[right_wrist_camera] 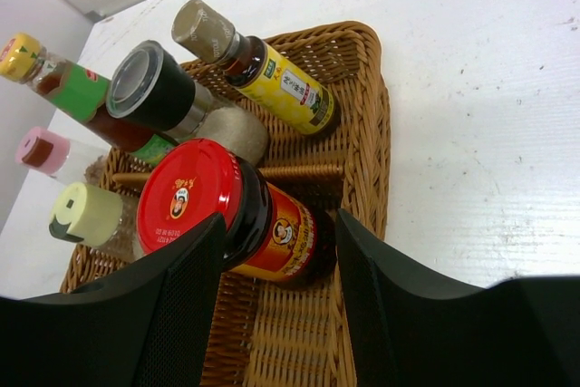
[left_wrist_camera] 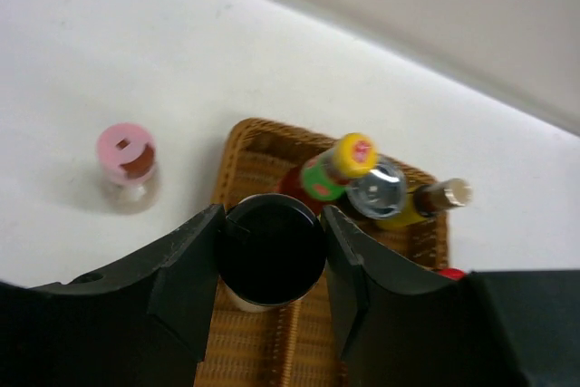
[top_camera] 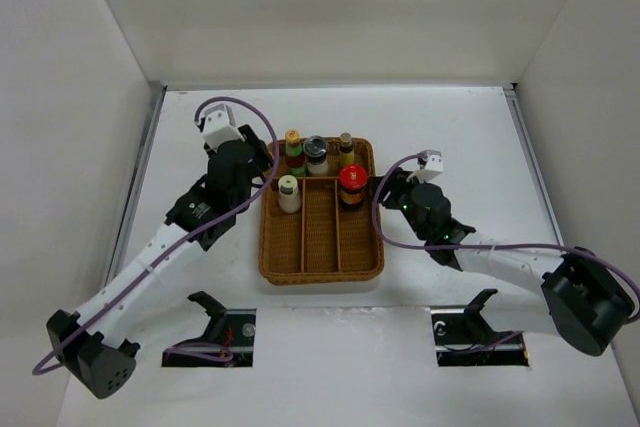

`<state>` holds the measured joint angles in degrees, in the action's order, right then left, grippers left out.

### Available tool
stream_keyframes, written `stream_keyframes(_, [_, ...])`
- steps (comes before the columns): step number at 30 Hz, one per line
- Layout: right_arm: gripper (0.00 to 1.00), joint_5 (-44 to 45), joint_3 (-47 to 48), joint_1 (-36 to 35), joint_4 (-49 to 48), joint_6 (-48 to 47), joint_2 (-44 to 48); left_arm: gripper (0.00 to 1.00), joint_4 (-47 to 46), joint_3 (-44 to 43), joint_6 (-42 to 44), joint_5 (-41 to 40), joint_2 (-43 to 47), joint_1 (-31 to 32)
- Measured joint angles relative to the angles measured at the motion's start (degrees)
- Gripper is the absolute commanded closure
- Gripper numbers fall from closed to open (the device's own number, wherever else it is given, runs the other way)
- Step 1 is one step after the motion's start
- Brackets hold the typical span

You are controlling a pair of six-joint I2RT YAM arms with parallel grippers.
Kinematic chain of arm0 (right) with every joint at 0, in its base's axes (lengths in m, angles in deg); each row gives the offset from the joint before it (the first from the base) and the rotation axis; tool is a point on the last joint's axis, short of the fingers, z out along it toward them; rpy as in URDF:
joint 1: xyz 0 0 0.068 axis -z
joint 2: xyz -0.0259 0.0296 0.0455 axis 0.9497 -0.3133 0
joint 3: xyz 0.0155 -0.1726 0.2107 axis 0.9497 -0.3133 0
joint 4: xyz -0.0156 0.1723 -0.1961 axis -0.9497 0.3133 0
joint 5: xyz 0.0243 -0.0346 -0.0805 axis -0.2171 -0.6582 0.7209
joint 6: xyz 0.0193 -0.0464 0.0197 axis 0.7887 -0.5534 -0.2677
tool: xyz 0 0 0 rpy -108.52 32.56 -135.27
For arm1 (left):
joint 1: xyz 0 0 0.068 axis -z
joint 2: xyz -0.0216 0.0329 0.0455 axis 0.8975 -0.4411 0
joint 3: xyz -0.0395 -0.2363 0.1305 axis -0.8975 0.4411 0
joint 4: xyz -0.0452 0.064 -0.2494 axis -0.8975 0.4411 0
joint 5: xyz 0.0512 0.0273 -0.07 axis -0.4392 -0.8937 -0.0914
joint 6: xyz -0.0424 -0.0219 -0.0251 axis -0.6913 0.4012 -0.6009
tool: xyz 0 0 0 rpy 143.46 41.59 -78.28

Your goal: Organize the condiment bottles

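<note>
The brown wicker tray (top_camera: pixel 320 275) holds five bottles. At its far end stand a yellow-capped bottle (top_camera: pixel 293 150), a grey-capped jar (top_camera: pixel 316 155) and a tan-capped bottle (top_camera: pixel 346 150). A red-capped jar (top_camera: pixel 350 185) stands in the right compartment and a pale-yellow-capped bottle (top_camera: pixel 289 193) in the left. My left gripper (left_wrist_camera: pixel 272 219) holds a black-capped container in the air. A pink-capped jar (left_wrist_camera: pixel 127 165) stands on the table left of the tray, hidden in the top view. My right gripper (right_wrist_camera: pixel 276 224) is open beside the red-capped jar (right_wrist_camera: pixel 272 224).
White walls close in the table on the left, far and right sides. Purple cables loop over both arms. Two black mounts (top_camera: pixel 222 332) (top_camera: pixel 478 332) sit in slots at the near edge. The tray's near half holds no bottles.
</note>
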<state>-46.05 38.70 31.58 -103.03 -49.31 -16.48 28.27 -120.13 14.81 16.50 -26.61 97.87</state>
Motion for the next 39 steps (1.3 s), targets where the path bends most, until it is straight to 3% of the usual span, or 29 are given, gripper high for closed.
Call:
stream_keyframes(6, [0.44, 0.26, 0.00, 0.00, 0.00, -0.11, 0.24, 0.65, -2.84, -5.01, 1.77, -0.33, -2.86, 5.73])
stream_keyframes(16, [0.44, 1.11, -0.11, 0.24, -0.04, -0.09, 4.15, 0.65, -7.76, -6.36, 1.99, 2.93, -21.09, 15.39])
stream_keyframes(39, [0.43, 1.99, -0.63, 1.18, -0.07, -0.07, 4.33, 0.63, -15.02, 0.22, -0.50, 1.36, -30.58, 17.38])
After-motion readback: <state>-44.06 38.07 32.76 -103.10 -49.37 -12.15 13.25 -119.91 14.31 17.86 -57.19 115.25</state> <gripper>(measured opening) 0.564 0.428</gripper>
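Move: The left gripper holds the black-capped bottle high. The far end of the tray's middle slot lies level ahead with this hand, about 16 cm right and 22 below. Flanking that place, both some 2 cm farther out and 20 down, are the cream-capped bottle, 8 cm right of the hand, and the red-lidded jar, 25 cm right. The black-lidded shaker stands about 12 cm ahead, 15 right. From the right gripper the slot end is roughly 16 cm left, 10 below. Swing the left gripper some 16 cm right in a shallow arch, carrying the black-capped bottle over the cream-capped one, then lower it steeply into the middle slot's far end, ending about 14 cm below its start. Turn the hand clockwise, tip the fingers down a little more, and keep the grip. Raise the empty right gripper about 2 cm, easing right, away from the jar. ##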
